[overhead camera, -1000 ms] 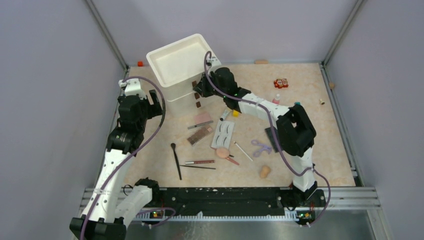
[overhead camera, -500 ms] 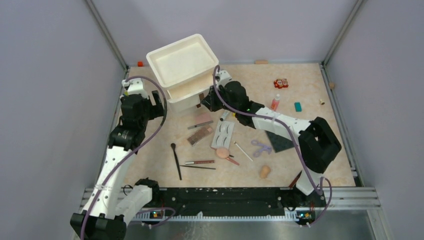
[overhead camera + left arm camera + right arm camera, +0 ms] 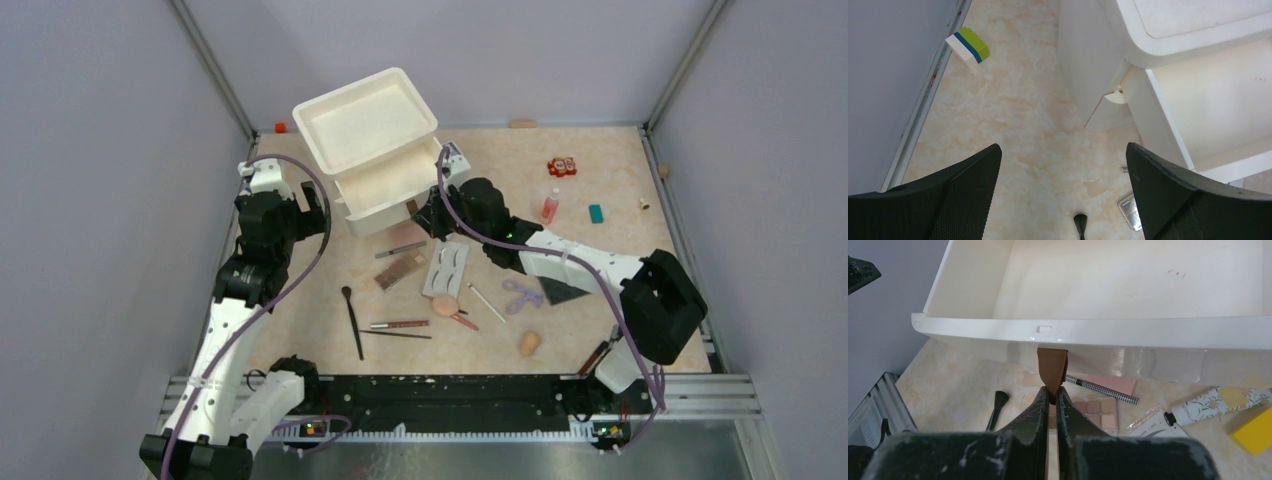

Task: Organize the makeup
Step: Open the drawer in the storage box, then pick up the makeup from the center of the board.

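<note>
A white drawer box (image 3: pixel 365 118) stands at the back left, its top drawer (image 3: pixel 385 190) pulled out. My right gripper (image 3: pixel 422 208) is shut on the drawer's brown pull tab (image 3: pixel 1051 365), and the drawer rim (image 3: pixel 1148 332) is just above the gripper (image 3: pixel 1053 391). The drawer looks empty. My left gripper (image 3: pixel 1063 147) hangs open and empty left of the box (image 3: pixel 1088 60). Makeup lies on the table: brown eyeshadow palette (image 3: pixel 400 270), eyelash card (image 3: pixel 447 266), black brush (image 3: pixel 352 322), pencils (image 3: pixel 400 324), peach puff (image 3: pixel 445 305), sponge (image 3: pixel 530 343), purple curler (image 3: pixel 522 294).
A teal block (image 3: pixel 596 213), a pink bottle (image 3: pixel 549 206) and small red items (image 3: pixel 562 166) sit at the back right. A dark card (image 3: pixel 560 290) lies under the right arm. A yellow block (image 3: pixel 1255 430) and a floral tube (image 3: pixel 1213 405) lie by the drawer. A green-and-blue block (image 3: pixel 968 46) rests near the left wall.
The right gripper has drawn back toward the front with the tab, sliding the drawer out of the box. The left gripper's jaws have spread wider.
</note>
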### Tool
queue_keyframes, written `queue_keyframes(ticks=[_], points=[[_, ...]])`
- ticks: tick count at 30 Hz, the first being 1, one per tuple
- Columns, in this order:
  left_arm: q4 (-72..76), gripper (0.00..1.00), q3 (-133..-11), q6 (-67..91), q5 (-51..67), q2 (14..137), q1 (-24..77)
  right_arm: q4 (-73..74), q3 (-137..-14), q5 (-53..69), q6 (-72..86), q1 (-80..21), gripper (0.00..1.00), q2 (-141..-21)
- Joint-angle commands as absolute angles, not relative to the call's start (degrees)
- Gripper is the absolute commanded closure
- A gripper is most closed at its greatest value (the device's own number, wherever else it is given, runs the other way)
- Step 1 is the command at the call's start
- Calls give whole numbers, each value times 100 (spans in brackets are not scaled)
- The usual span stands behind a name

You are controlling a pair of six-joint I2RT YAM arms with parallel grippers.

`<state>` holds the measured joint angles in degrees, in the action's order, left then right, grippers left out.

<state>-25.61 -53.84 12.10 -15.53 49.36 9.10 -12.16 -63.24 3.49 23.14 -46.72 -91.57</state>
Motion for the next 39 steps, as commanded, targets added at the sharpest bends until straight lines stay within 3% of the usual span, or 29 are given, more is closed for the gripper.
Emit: queue_keyframes(ticks=[1, 5, 7, 10, 13, 18, 23, 29, 39], points=[[-2373, 1, -5361, 1266, -1518, 4936, 858, -1163, -6207, 304, 2246, -4777, 100, -8643], [-2369, 1, -5364, 1266, -1469, 4964, 814, -796, -6144, 41, 2123, -4768, 92, -8385], [-2365, 1, -5357, 1266, -1454, 4952, 802, -574, -6119, -278, 2054, -4767, 83, -8196], [-2358, 1, -5348, 1270, -1406, 4959, 770, -264, -6095, -742, 2005, -4764, 62, -7914], [-2347, 1, -5352, 1274, -1310, 4982, 735, -65, -6091, -1108, 2013, -4748, 54, -7756], [-2342, 1, -5353, 1274, -1262, 4994, 699, 422, -6071, -1787, 2612, -4495, 54, -7695], [-2321, 1, -5344, 1281, -1169, 5017, 644, 419, -5713, -1430, 3643, -3959, 60, -7881], [-2307, 1, -5344, 1283, -1037, 5053, 590, -243, -5567, -862, 4355, -3876, 53, -8667], [-2294, 1, -5344, 1291, -898, 5084, 554, -1251, -5496, -610, 5787, -3838, 52, -9871]])
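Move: The right fingers are shut on the open drawer's brown tab, with the drawer's middle about 6 cm ahead, 4 cm left and slightly lower. On the table some 19 cm below, the eyelash pack lies about 7 cm to the right and 1 cm ahead, the floral tube about 11 cm ahead and 9 cm right, and the palette almost straight beneath, 1 cm ahead and 2 cm left. From the left hand the tab is about 19 cm right, 2 cm ahead and 6 cm lower. Still pinching the tab, the right hand draws it the last centimetre or so back and right, then opens to about half and lets go. It swings some 12 cm right, rising slightly as it clears the drawer front, then sinks about 15 cm towards the eyelash pack, edging forward and a little back left. The wrist turns about 30 degrees clockwise and tips down nearly as much. ##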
